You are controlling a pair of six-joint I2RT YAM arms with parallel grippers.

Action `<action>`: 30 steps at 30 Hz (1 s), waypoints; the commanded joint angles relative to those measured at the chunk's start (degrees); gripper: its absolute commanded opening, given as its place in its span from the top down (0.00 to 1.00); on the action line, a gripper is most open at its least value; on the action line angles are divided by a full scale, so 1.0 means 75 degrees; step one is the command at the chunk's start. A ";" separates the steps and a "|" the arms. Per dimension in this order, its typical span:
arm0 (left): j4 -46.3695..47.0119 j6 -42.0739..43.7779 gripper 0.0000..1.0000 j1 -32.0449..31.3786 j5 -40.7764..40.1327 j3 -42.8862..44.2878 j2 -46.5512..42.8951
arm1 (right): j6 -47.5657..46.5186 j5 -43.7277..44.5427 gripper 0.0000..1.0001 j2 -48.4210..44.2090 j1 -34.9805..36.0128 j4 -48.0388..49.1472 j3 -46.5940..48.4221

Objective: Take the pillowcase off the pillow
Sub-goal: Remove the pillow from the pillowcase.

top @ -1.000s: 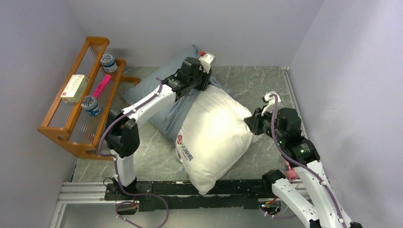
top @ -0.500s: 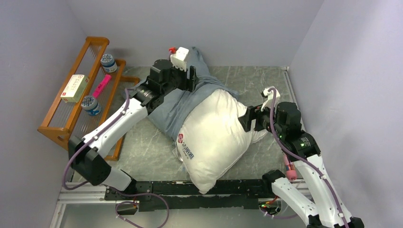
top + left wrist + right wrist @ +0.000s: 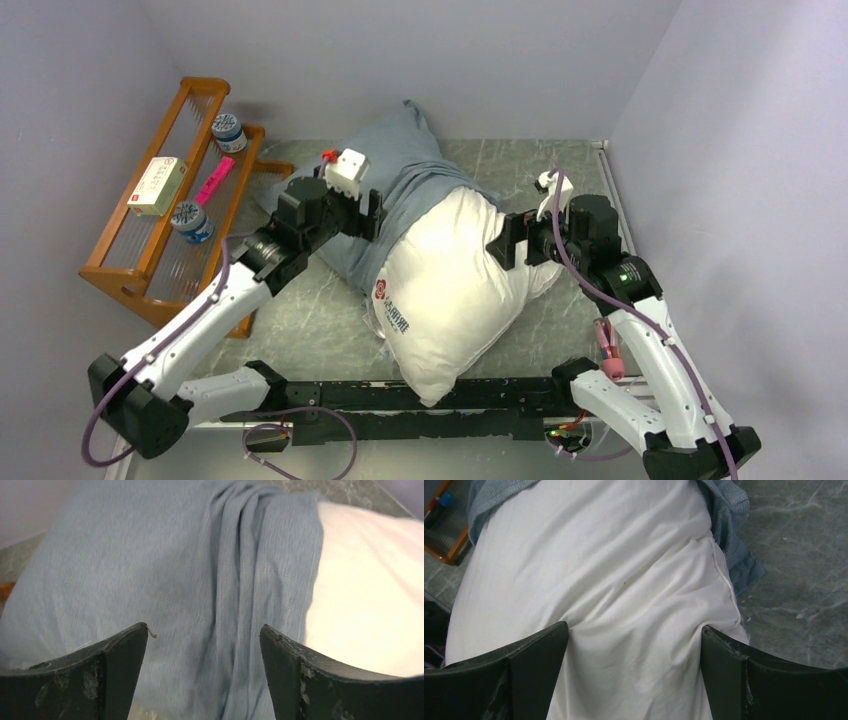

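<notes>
The plump white pillow (image 3: 445,285) lies slantwise in the middle, its red logo near the front. The grey-blue pillowcase (image 3: 405,165) covers only its far end and bunches toward the back wall. My left gripper (image 3: 372,214) is open at the pillowcase's left side. In the left wrist view its jaws (image 3: 204,627) stand wide over folded grey-blue pillowcase (image 3: 175,570), with bare pillow (image 3: 365,605) to the right. My right gripper (image 3: 497,244) is open against the pillow's right edge. Its fingers (image 3: 634,628) straddle wrinkled white pillow (image 3: 614,565), and a pillowcase (image 3: 730,527) edge shows beyond.
A wooden rack (image 3: 130,275) stands at the left with two blue-lidded jars (image 3: 192,222), a box (image 3: 157,185) and a pink item (image 3: 214,180). Walls close in at the back and right. The arms' black base rail (image 3: 340,400) runs along the near edge.
Both grippers have opened. The left one let go of the pillowcase and drew back toward the near left; the cloth settled at the far end. The right one shifted slightly left against the pillow.
</notes>
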 commanded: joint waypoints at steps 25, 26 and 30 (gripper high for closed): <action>0.0260 0.0165 0.11 0.0672 0.0228 -0.1452 -0.1479 | 0.0355 0.0182 0.00 0.0723 0.0024 0.2118 0.0355; 0.0260 0.0154 0.11 0.0697 0.0242 -0.1453 -0.1482 | 0.0420 0.0198 0.00 0.0265 0.0024 0.2509 -0.0134; 0.0294 0.0130 0.11 0.0793 0.0338 -0.1465 -0.1467 | 0.0540 0.0004 0.00 -0.0563 0.0014 0.3332 -0.1091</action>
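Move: The left hand, empty, has the grey-blue pillowcase about 12 cm ahead, straight in line and some 16 cm lower. Its rolled cuff is about 4 cm ahead, 8 cm right and 13 cm below that hand. The right hand, open at the white pillow's right side, has the pillow's middle roughly 8 cm left, 4 cm back and 13 cm lower, and the pillowcase about 20 cm ahead, 23 cm left and 14 cm lower. Leftward and a little down the open left hand draws off from the pillow, first slipping back about 3 cm, then easing about 2 cm further left, roughly 5 cm left in all. The open right hand comes free of the pillow cloth, reaches about 6 cm forward over the pillow with its fingers dipping slightly, then reverses 3 cm back while they tilt up. ##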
